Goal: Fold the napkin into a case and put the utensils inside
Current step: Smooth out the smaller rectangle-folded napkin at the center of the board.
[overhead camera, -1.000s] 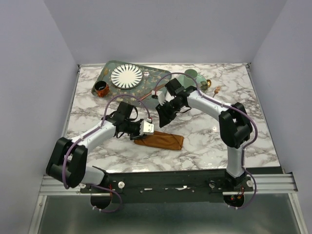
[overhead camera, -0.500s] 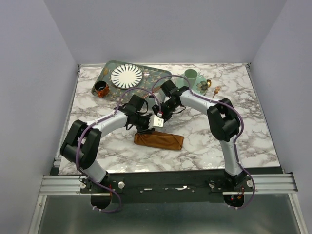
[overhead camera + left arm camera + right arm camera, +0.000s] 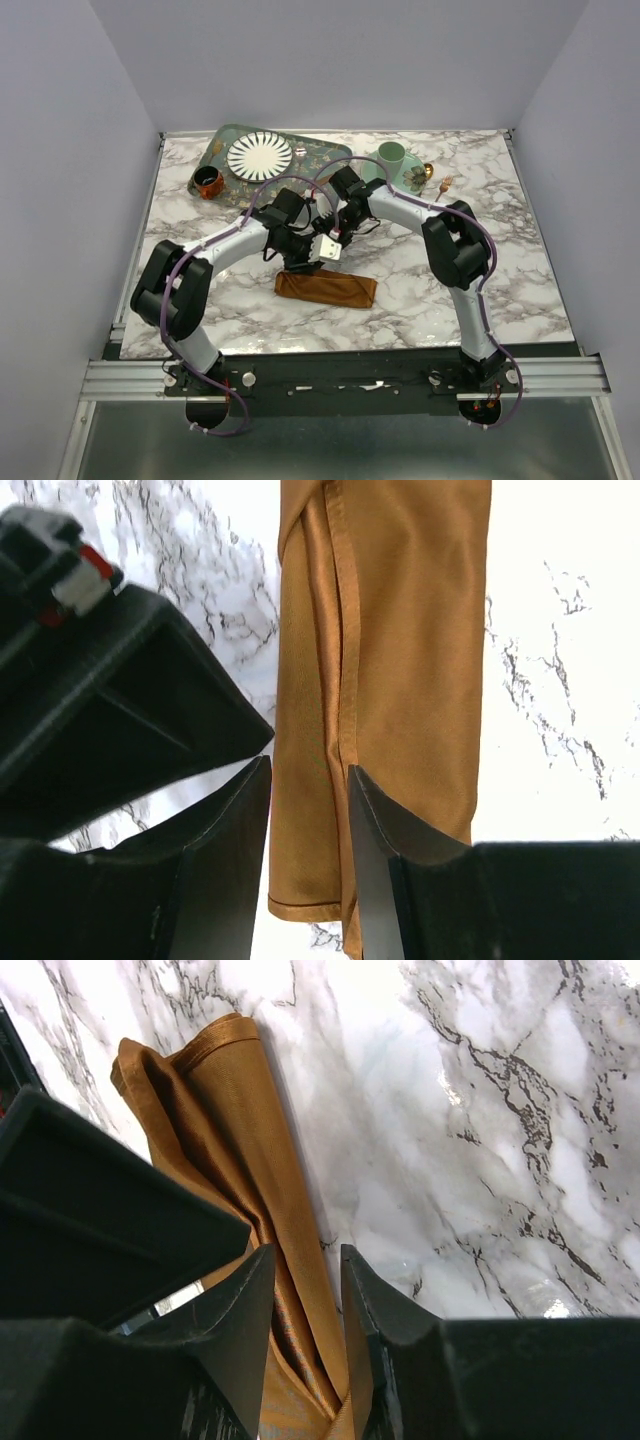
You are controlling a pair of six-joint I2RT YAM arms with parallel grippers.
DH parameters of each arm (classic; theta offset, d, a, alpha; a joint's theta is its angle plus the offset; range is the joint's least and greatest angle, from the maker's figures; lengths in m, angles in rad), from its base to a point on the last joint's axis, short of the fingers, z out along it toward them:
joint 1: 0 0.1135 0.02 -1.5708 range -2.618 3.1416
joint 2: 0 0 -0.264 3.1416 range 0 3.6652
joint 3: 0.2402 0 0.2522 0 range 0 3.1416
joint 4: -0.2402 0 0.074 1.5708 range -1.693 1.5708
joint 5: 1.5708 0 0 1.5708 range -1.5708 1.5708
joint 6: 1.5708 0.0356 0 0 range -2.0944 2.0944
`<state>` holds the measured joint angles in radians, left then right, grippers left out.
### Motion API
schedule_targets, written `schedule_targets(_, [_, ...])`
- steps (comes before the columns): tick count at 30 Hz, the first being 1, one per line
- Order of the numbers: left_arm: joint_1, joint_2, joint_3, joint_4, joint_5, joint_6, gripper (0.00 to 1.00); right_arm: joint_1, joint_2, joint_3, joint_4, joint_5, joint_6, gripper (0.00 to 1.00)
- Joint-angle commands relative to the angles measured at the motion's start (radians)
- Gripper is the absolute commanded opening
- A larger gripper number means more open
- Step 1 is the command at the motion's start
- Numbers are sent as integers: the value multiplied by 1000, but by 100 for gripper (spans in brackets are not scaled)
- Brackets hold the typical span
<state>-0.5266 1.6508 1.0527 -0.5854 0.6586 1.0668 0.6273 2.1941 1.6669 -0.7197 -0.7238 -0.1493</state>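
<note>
The napkin (image 3: pixel 326 289) lies flat on the marble as a long narrow rust-orange case. My left gripper (image 3: pixel 303 264) hovers over its left end. In the left wrist view the case (image 3: pixel 400 630) runs away lengthwise under the left gripper (image 3: pixel 308 780), whose jaws stand apart, gripping nothing. My right gripper (image 3: pixel 330 232) hangs just behind, open too. The right wrist view shows the layered folded end (image 3: pixel 235 1110) below the right gripper (image 3: pixel 305 1265). A copper-gold fork (image 3: pixel 446 183) and a spoon-like piece (image 3: pixel 428 170) lie at the back right.
A patterned green tray (image 3: pixel 222 143) at the back left carries a white striped plate (image 3: pixel 260 155). A copper cup (image 3: pixel 207 181) stands beside it. A mint cup (image 3: pixel 391 153) sits on a saucer (image 3: pixel 408 176) near the utensils. The two grippers are close together.
My left gripper's jaws have widened and it has shifted right and back over the case's left end. The right arm's elbow has drawn in, bringing both grippers close together.
</note>
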Motion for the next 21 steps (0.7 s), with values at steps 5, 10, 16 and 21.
schedule_targets(5, [-39,50,35,-74,-50,18,47,5,46,-18,-9,-58,5,38])
schedule_targets(10, [-58,78,35,-70,-85,13,46,6,67,-15,-15,-68,8,35])
schedule_targets(16, [-62,86,29,-41,-105,-7,46,5,85,-9,-26,-78,2,19])
schedule_targets(21, [-64,92,30,-48,-103,-5,46,8,90,-10,-30,-95,-4,5])
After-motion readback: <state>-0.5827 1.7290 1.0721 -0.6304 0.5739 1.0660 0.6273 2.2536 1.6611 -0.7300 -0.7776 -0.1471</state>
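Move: The folded napkin lies just under both hands. Its middle is about 5 cm to the right of my left hand, 2 cm back and 4 cm down. From my right hand it is some 4 cm back, level sideways and about 2 cm down, so that hand hangs over the long far edge. The tray is roughly 32 cm ahead and 8 cm left of my left hand; the green saucer is about 30 cm ahead and 16 cm right of my right hand. I lower both hands onto the folded napkin's far side, drawing them slightly back towards me. My left hand, fingers kept about half open, sinks some 3 cm over the fold ridge, tipping a little steeper, until its tips rest on the cloth; my right hand sinks about 2 cm and closes nearly shut on the far edge. ##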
